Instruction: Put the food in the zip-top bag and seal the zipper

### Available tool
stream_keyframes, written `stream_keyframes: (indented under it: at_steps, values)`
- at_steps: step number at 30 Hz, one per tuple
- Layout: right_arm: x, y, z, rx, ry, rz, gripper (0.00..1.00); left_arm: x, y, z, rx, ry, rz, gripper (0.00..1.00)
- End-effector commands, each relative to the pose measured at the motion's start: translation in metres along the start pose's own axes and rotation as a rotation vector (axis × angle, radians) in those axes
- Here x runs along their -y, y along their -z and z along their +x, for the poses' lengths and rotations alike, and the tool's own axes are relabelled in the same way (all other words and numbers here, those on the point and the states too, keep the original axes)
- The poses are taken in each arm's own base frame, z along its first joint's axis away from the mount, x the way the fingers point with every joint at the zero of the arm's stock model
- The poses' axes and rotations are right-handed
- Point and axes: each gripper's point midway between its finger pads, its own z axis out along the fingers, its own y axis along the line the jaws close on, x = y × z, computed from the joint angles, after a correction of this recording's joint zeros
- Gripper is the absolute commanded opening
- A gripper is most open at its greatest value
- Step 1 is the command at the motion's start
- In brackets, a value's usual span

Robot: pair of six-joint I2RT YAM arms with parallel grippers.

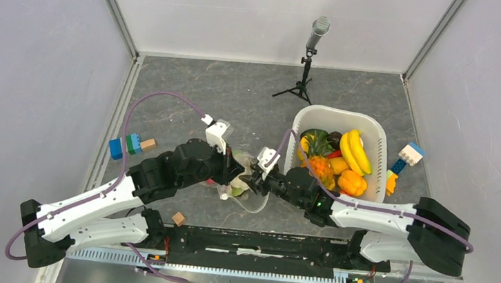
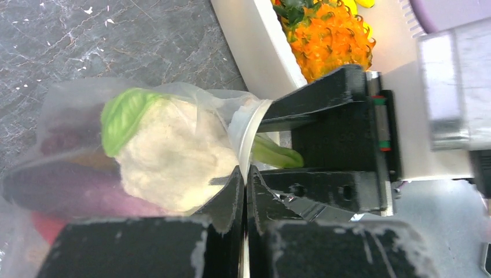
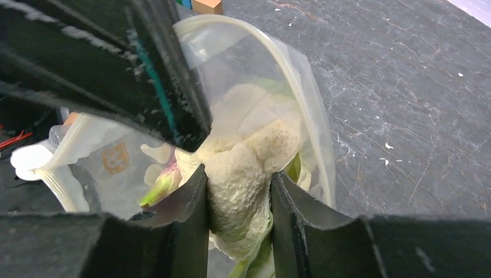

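Note:
The clear zip-top bag (image 1: 246, 198) lies between the two arms, its mouth held up. My left gripper (image 2: 244, 174) is shut on the white zipper (image 2: 250, 136) at the mouth rim. My right gripper (image 3: 238, 176) is shut on the white cauliflower (image 3: 243, 168), which sits in the bag's mouth (image 3: 315, 116). In the left wrist view the cauliflower (image 2: 168, 156) shows through the film with a green leaf on top, and a purple piece (image 2: 58, 185) lies deeper in the bag. More food, bananas (image 1: 356, 150) and a pineapple (image 2: 324, 35), sits in the basket.
The white basket (image 1: 374, 129) stands right of the bag, its wall (image 2: 260, 46) close to the grippers. Coloured blocks (image 1: 131, 145) lie at the left and others (image 1: 409, 157) right of the basket. A wooden cube (image 1: 178, 218) sits near the front. A small tripod stand (image 1: 305, 63) is at the back.

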Motion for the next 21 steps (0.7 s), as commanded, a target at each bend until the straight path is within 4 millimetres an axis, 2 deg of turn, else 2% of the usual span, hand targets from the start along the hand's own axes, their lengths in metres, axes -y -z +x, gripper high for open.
stream_keyframes:
  at_steps: [1,4,6,8,9,13,17,21]
  values:
    - [0.001,-0.029,-0.043,0.118,0.009,0.016,0.22,0.029,0.007,-0.025,0.073,0.030,0.122,0.02]
    - [-0.010,-0.046,-0.021,0.019,0.020,-0.045,0.27,0.029,0.008,-0.027,0.082,0.030,0.120,0.02]
    - [-0.008,-0.045,-0.018,0.021,0.018,-0.033,0.32,0.027,0.010,-0.029,0.095,0.031,0.112,0.02]
    - [0.001,-0.042,-0.018,0.007,0.048,0.009,0.43,0.024,0.013,-0.032,0.112,0.039,0.098,0.02]
    - [0.003,-0.039,-0.021,0.012,0.053,0.019,0.54,0.020,0.014,-0.033,0.122,0.046,0.081,0.02]
    - [0.010,-0.020,-0.041,0.035,0.047,0.043,0.76,-0.003,0.021,-0.039,0.175,0.076,-0.032,0.02]
    - [0.011,-0.002,-0.059,0.032,0.024,0.017,0.81,-0.025,0.030,-0.043,0.225,0.114,-0.137,0.02]
    - [0.002,0.017,-0.076,0.071,-0.011,-0.045,0.83,-0.034,0.036,-0.047,0.267,0.139,-0.173,0.02]
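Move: Between the right fingers is the cauliflower, already in the mouth of the zip-top bag, whose middle lies about 5 cm left of this hand, 3 cm back and 7 cm down. In the bag, the red food is some 11 cm left, 3 cm back and 9 cm down; the white basket's middle is roughly 26 cm right, 7 cm ahead and 7 cm down. The left hand pinches the rim, with the bag's middle about 2 cm back, straight below by 10 cm, and the cauliflower 2 cm ahead, 3 cm right and 6 cm down. Pushing the cauliflower deeper into the bag, the right hand goes about 3 cm left with a little forward and down, then spreads its fingers wide to let go and climbs some 6 cm, drawing back right about 3 cm. The left keeps its pinch on the rim and, mostly late, carries it about 4 cm left and 2 cm up, turning some 10 degrees counter-clockwise. ##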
